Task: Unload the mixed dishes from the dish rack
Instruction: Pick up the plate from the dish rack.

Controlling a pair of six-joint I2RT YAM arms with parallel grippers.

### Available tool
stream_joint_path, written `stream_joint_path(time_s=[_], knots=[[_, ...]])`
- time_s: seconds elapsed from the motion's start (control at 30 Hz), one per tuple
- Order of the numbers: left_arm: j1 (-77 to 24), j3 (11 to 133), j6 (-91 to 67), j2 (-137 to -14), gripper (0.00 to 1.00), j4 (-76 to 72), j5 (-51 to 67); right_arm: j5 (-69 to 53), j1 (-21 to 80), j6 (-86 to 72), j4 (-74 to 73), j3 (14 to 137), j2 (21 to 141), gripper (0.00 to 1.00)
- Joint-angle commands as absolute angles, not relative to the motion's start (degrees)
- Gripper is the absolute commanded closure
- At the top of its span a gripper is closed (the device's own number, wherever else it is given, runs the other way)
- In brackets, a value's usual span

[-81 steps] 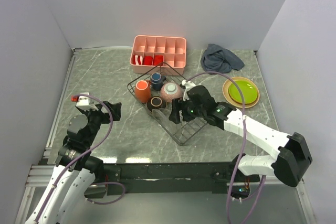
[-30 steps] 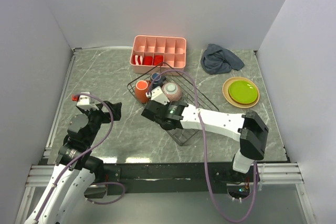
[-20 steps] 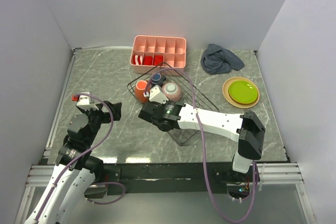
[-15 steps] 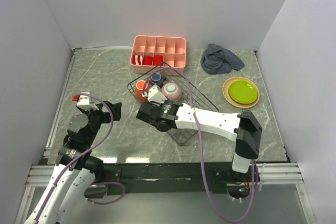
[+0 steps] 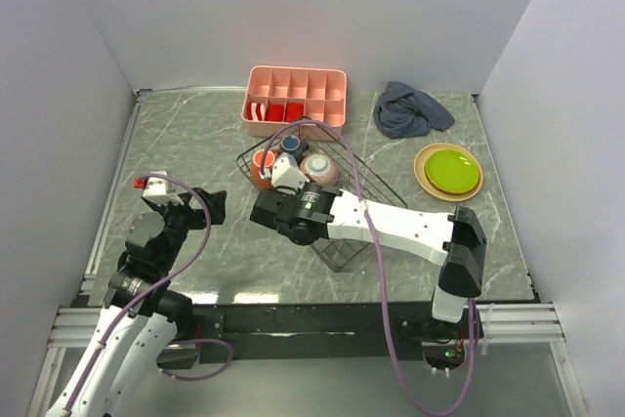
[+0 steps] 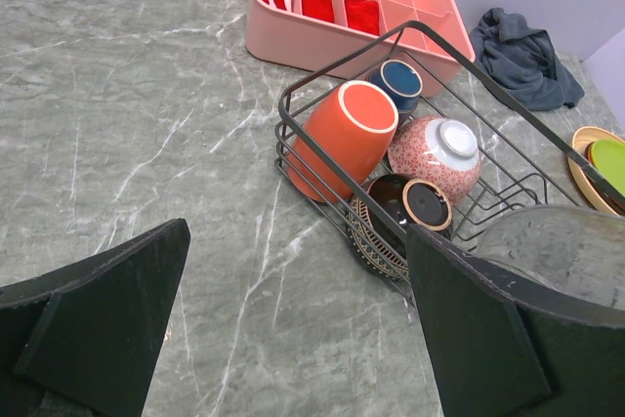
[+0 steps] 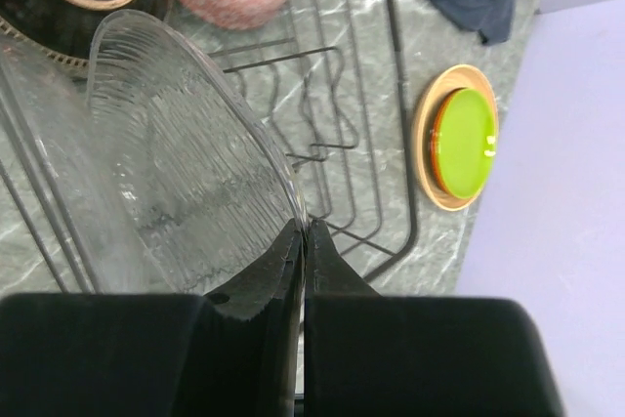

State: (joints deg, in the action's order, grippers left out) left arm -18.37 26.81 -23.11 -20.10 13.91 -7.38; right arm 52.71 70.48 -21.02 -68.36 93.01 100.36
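Observation:
The black wire dish rack [image 6: 293, 104] holds an orange mug [image 6: 337, 134], a small dark-blue cup [image 6: 398, 80], a pinkish speckled bowl [image 6: 437, 155] and a dark-brown bowl [image 6: 395, 217]. A clear ribbed glass plate [image 7: 186, 173] stands tilted in the rack's near end. My right gripper [image 7: 305, 231] is shut on its rim. In the top view the right arm reaches across the rack [image 5: 356, 231], hiding the brown bowl. My left gripper [image 6: 293, 339] hangs open over bare table, left of the rack, holding nothing. The tan, orange-red and lime green plates [image 5: 448, 171] lie stacked on the table at the right.
A pink compartment tray [image 5: 296, 95] with red-white items sits behind the rack. A dark grey cloth [image 5: 412, 109] lies crumpled at the back right. White walls close in the marbled table [image 5: 186, 134] on three sides.
My right gripper has closed on the glass plate's rim, and the right wrist has shifted a little left and toward the back. The left arm has not moved.

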Motion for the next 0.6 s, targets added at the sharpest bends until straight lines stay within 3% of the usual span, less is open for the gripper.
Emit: stream_joint_path(time_s=[0.0,0.37,0.57], knots=[[-18.6,27.2,-21.8,-19.7,0.0,10.8,-6.9,58.4,71.2,-20.9,-71.8,96.6,95.5,1.0],[-18.6,27.3,-21.9,-20.0,0.01,11.0,-6.9,58.3,66.7,-19.1,-68.3,93.7,85.6,1.0],[-18.6,27.4,-21.9,-19.8,0.0,11.2,-6.9,49.9,54.3,-17.5,-58.8,84.8,74.0,1.0]])
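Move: My right hand already pinches the rim of a clear glass plate over the dish rack. The plate stack, green on top, lies about 16 cm ahead, 30 cm to my right and 18 cm lower. The remaining glass plate stands some 4 cm to this hand's left and 14 cm down. The pink bowl is roughly 11 cm ahead and 15 cm lower. From my left hand the stack is about 16 cm ahead, 53 cm right and 19 cm lower. I keep my right fingers shut on the glass plate's rim and lift it almost straight up out of the rack, about 8 cm in all. As it rises I swing it ever faster to my right, some 8 cm and a little forward, towards the plate stack. My wrist rolls its left side up and tips the fingers slightly upward, turning a little clockwise. ##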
